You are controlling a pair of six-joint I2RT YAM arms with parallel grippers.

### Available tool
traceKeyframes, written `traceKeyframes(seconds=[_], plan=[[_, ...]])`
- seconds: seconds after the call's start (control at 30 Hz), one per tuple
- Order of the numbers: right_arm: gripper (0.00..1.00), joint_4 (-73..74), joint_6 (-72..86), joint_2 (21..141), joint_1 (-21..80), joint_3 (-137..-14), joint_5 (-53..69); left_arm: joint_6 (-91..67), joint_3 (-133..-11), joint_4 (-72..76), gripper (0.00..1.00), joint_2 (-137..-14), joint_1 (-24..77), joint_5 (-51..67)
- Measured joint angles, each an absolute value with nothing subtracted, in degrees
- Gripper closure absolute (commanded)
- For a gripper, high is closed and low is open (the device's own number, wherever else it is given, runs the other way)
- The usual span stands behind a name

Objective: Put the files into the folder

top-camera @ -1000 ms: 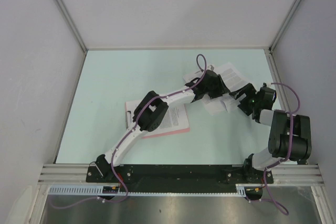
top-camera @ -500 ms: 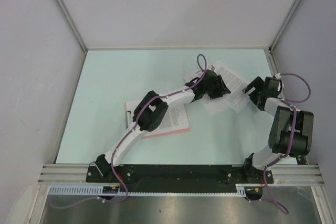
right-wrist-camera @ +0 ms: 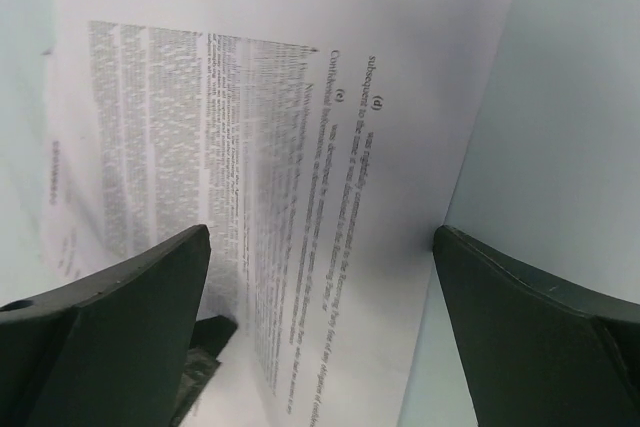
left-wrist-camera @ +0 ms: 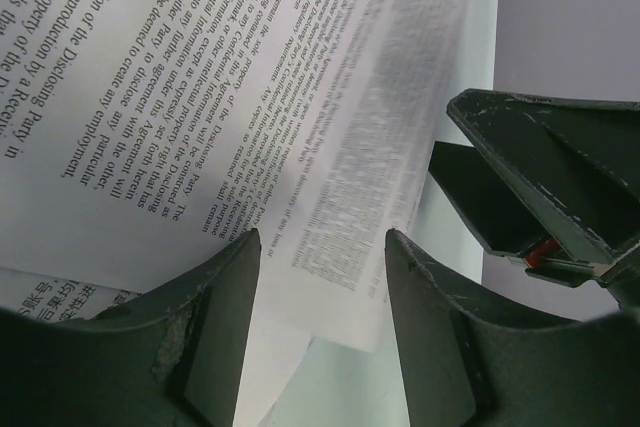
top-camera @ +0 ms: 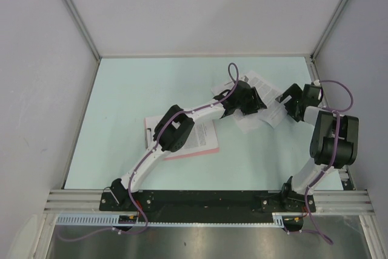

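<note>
Several white files (top-camera: 267, 88) printed with black text lie fanned out at the table's right middle. The pink folder (top-camera: 197, 152) lies left of them, partly under the left arm, with one printed sheet (top-camera: 205, 134) on it. My left gripper (top-camera: 254, 101) is open, low over the left part of the files; in the left wrist view (left-wrist-camera: 322, 242) the sheet corner (left-wrist-camera: 350, 197) shows between its fingers. My right gripper (top-camera: 285, 98) is open wide at the right edge of the files; the right wrist view (right-wrist-camera: 320, 237) shows a sheet (right-wrist-camera: 330, 147) between its fingers. The folder's clip is hidden.
Grey walls close in the table on the left (top-camera: 42, 89), back and right (top-camera: 357, 77). A metal rail (top-camera: 206, 199) with the arm bases runs along the near edge. The right gripper shows in the left wrist view (left-wrist-camera: 540, 177), close to my left fingers.
My right gripper has swung from the near right of the files toward the far right, ending at their right edge. The left arm and the files have hardly moved.
</note>
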State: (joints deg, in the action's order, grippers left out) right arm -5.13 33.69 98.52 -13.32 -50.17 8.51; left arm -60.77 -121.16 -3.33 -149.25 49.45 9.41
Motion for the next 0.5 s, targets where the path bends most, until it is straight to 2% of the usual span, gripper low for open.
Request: traceKeyframes(seconds=[0.5], plan=[[0.00,-10.0,39.0,98.4,-11.6,-46.7,26.3,-60.3,-121.2,-3.3,0.40,-149.3,49.4,9.9]])
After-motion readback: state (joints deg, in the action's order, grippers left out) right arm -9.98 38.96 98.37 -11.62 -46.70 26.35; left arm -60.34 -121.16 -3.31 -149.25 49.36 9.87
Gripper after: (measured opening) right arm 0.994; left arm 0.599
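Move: The top file's right edge lies against the inside of the right hand's right finger, about 4 cm to the right of that hand's point, 1 cm back and 2 cm below. The file's middle is some 7 cm to its left and 2 cm ahead; the lower file's middle is roughly 17 cm to its left and 1 cm ahead. From the left hand, which sits over the top file, that edge is about 11 cm to the right, 1 cm back and 2 cm below. Leftwards the right hand sweeps, about 7 cm towards the left gripper, rising only slightly, fingers wide open, its right finger pushing along the top file's right edge. As it goes it rolls some 15 degrees, left side up, and turns a little counter-clockwise. The left hand stays in place, half open, resting on the sheet. ##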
